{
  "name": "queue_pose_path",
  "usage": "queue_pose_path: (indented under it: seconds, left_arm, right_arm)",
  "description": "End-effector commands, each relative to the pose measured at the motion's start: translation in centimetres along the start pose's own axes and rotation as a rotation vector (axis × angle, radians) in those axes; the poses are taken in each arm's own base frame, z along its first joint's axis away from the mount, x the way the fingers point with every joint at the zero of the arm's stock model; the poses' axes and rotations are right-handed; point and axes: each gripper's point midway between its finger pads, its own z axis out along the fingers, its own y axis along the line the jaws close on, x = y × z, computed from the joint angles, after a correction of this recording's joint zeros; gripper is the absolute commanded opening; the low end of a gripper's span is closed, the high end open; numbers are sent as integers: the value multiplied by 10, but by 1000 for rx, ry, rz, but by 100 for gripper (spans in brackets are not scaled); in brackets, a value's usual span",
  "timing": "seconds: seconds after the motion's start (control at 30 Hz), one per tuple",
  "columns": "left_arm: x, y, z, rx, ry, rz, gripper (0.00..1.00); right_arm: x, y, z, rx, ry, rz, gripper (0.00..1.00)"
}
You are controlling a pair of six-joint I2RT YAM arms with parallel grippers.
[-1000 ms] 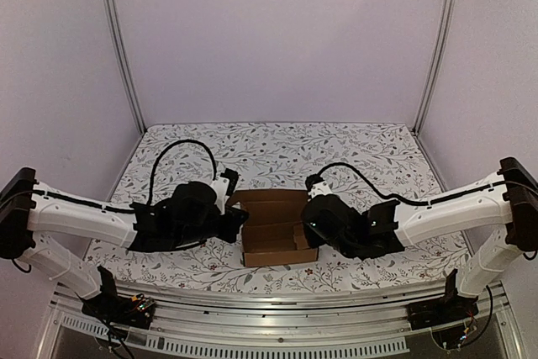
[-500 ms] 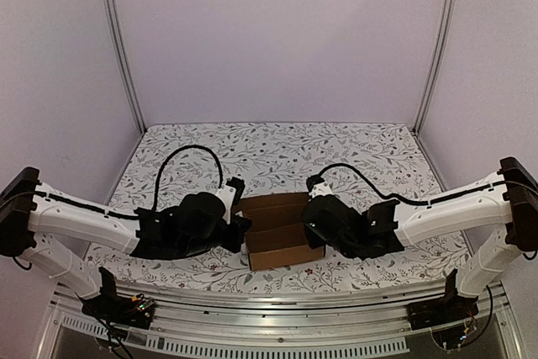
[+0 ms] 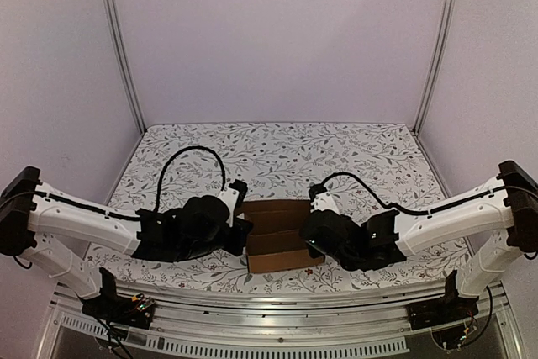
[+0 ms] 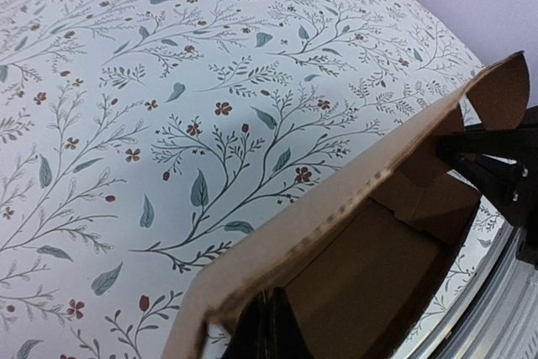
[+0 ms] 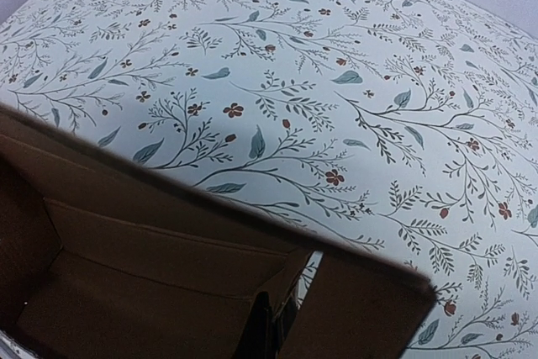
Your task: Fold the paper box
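The paper box (image 3: 274, 242) is a brown open carton with raised walls, low in the middle of the table between my two grippers. My left gripper (image 3: 242, 229) is shut, its tips against the box's left side. In the left wrist view its fingertips (image 4: 271, 330) meet under the edge of the brown wall (image 4: 336, 199). My right gripper (image 3: 310, 238) is shut at the box's right side. In the right wrist view it (image 5: 274, 334) sits at the gap between an inner flap (image 5: 168, 250) and the end wall (image 5: 370, 308). Whether either pinches cardboard is unclear.
The floral cloth (image 3: 277, 153) covers the table. A metal rail (image 3: 269, 304) runs along the near edge, with the arm bases at both ends. Frame posts (image 3: 122, 48) and white walls close in the back and sides. Black cables (image 3: 181, 166) loop over each arm.
Both grippers have slid toward the near edge. The box has shifted slightly right and nearer with them.
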Motion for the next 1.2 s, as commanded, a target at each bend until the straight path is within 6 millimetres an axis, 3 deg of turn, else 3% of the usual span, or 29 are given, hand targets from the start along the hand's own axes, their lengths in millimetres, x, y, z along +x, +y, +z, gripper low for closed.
queue_pose_path:
  seconds: [0.0, 0.2, 0.5, 0.97, 1.17]
  left_arm:
    - [19, -35, -3, 118, 98, 30, 0]
    - [7, -46, -5, 141, 95, -6, 0]
    - [7, -60, -2, 183, 122, -63, 0]
    - [28, -41, -1, 63, 162, -1, 0]
    - [26, -37, -2, 23, 153, 24, 0]
  right_arm:
    - [16, 39, -14, -164, 30, 30, 0]
    - [28, 40, -16, -151, 32, 7, 0]
    - [40, 34, -17, -136, 40, 10, 0]
    - [8, 27, -43, -171, -15, 36, 39]
    - [-6, 12, -57, -143, -40, 24, 46]
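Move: The open paper box stands between the two hands, its tray's middle about 8 cm to the left hand's right, 4 cm back and 3 cm below. The raised lid is some 8 cm to that hand's right and 3 cm ahead, slightly higher; the near wall is about 8 cm right, 8 cm back and 3 cm lower. From the right hand, the tray's middle lies roughly 7 cm left, 3 cm back and 3 cm below. The box is drawn back towards the arms by its side walls: the left hand, fingers still shut on the left wall, eases slightly back, then swings back and right, about 4 cm in all, tipping down a little. The right hand first pulls back some 2 cm and sinks slightly, then opens to nearly half, letting go of the right wall while backing a further 2–3 cm and rising about 3 cm. ##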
